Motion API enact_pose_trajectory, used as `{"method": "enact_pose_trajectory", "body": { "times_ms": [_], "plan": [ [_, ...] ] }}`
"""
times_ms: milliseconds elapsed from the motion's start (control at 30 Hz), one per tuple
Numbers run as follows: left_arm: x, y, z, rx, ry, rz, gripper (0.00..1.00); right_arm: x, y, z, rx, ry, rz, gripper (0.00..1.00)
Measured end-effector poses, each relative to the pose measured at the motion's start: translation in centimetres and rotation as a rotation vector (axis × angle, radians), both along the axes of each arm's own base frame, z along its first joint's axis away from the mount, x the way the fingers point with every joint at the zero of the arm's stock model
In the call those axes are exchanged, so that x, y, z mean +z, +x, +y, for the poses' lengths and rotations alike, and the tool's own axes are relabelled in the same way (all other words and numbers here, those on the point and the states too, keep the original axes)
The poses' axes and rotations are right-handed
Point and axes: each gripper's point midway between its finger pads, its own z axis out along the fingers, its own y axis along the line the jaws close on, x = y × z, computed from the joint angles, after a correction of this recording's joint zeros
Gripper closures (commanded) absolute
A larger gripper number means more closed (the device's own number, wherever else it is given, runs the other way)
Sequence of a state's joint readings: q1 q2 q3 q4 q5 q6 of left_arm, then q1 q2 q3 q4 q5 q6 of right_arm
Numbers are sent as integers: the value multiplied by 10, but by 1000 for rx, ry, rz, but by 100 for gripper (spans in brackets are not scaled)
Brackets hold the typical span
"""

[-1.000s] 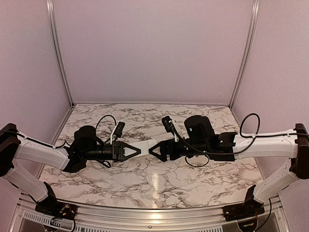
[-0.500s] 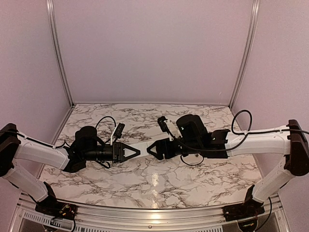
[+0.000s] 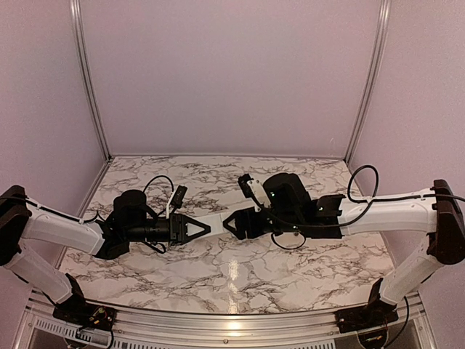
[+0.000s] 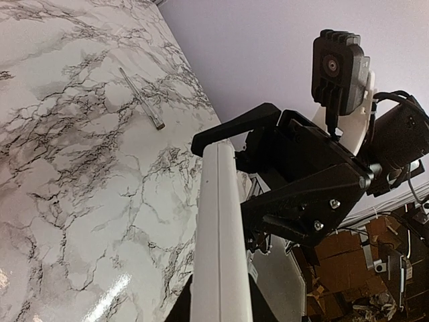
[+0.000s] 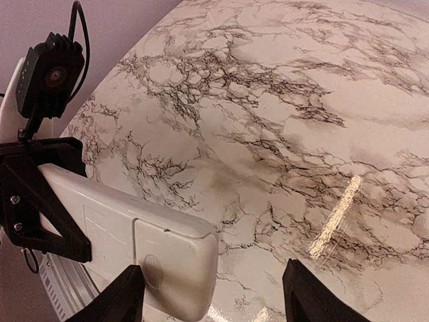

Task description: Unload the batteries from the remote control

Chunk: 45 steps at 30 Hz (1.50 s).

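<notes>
The white remote control [image 3: 218,221] hangs level above the table between the two arms. My left gripper [image 3: 204,228] is shut on its left end; in the left wrist view the slab [image 4: 218,228] runs up from between those fingers. My right gripper [image 3: 227,224] stands open around the remote's other end. In the right wrist view that end, with its closed back cover [image 5: 175,258], sits beside the left finger [image 5: 124,300], and a wide gap separates it from the other finger [image 5: 310,302]. The batteries are hidden.
A long thin pale rod [image 4: 141,98] lies on the marble table [image 3: 240,273] towards the back. Pale walls with metal corner posts [image 3: 89,80] enclose the table on three sides.
My right arm has moved left, bringing its fingers around the remote's free end, and its jaws have narrowed a little. The left arm and the remote have barely moved.
</notes>
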State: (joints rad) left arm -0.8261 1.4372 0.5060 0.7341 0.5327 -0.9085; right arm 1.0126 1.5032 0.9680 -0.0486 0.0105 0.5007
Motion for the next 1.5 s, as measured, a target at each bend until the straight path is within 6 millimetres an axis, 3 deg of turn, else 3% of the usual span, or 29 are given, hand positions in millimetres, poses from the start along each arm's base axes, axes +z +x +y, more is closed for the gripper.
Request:
{"method": "enact_pose_trajectory", "body": {
  "times_ms": [200,533,700,967,1500],
  "plan": [
    [-3,1,0,2,5,6,100,-2,2,-3,-16,-16,-3,41],
    [-3,-1,-1,-13,1,9,100,3,-8,8,61,37,16,42],
    [-2,-3,-3,-24,-5,6,100,7,-12,14,95,60,17,53],
    [-3,0,-1,-19,-1,1,100,6,-8,14,92,73,28,79],
    [-10,0,0,-13,18,32,100,4,-8,10,92,68,8,82]
  ]
}}
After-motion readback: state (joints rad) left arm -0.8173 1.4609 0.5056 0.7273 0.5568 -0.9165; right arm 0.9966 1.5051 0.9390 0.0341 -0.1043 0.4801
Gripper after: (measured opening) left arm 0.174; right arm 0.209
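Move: The battery cover on the remote control's free end is almost within the open right fingers, about 2 cm left of that hand point and 1 cm back, level with it. The remote's middle is roughly 6 cm left and 3 cm back, and the clear rod lies on the table some 20 cm right, 10 cm ahead and 16 cm below. From the left hand, which holds the remote, the cover is about 6 cm right and 1 cm ahead. The battery cover is taken between the right fingers: that hand shifts about 1.5 cm left and 1 cm back over the remote's end, turning a few degrees counter-clockwise, while its fingers close from well open to nearly shut and pinch the cover. The left hand keeps its grip on the remote, sinking about 1 cm. ##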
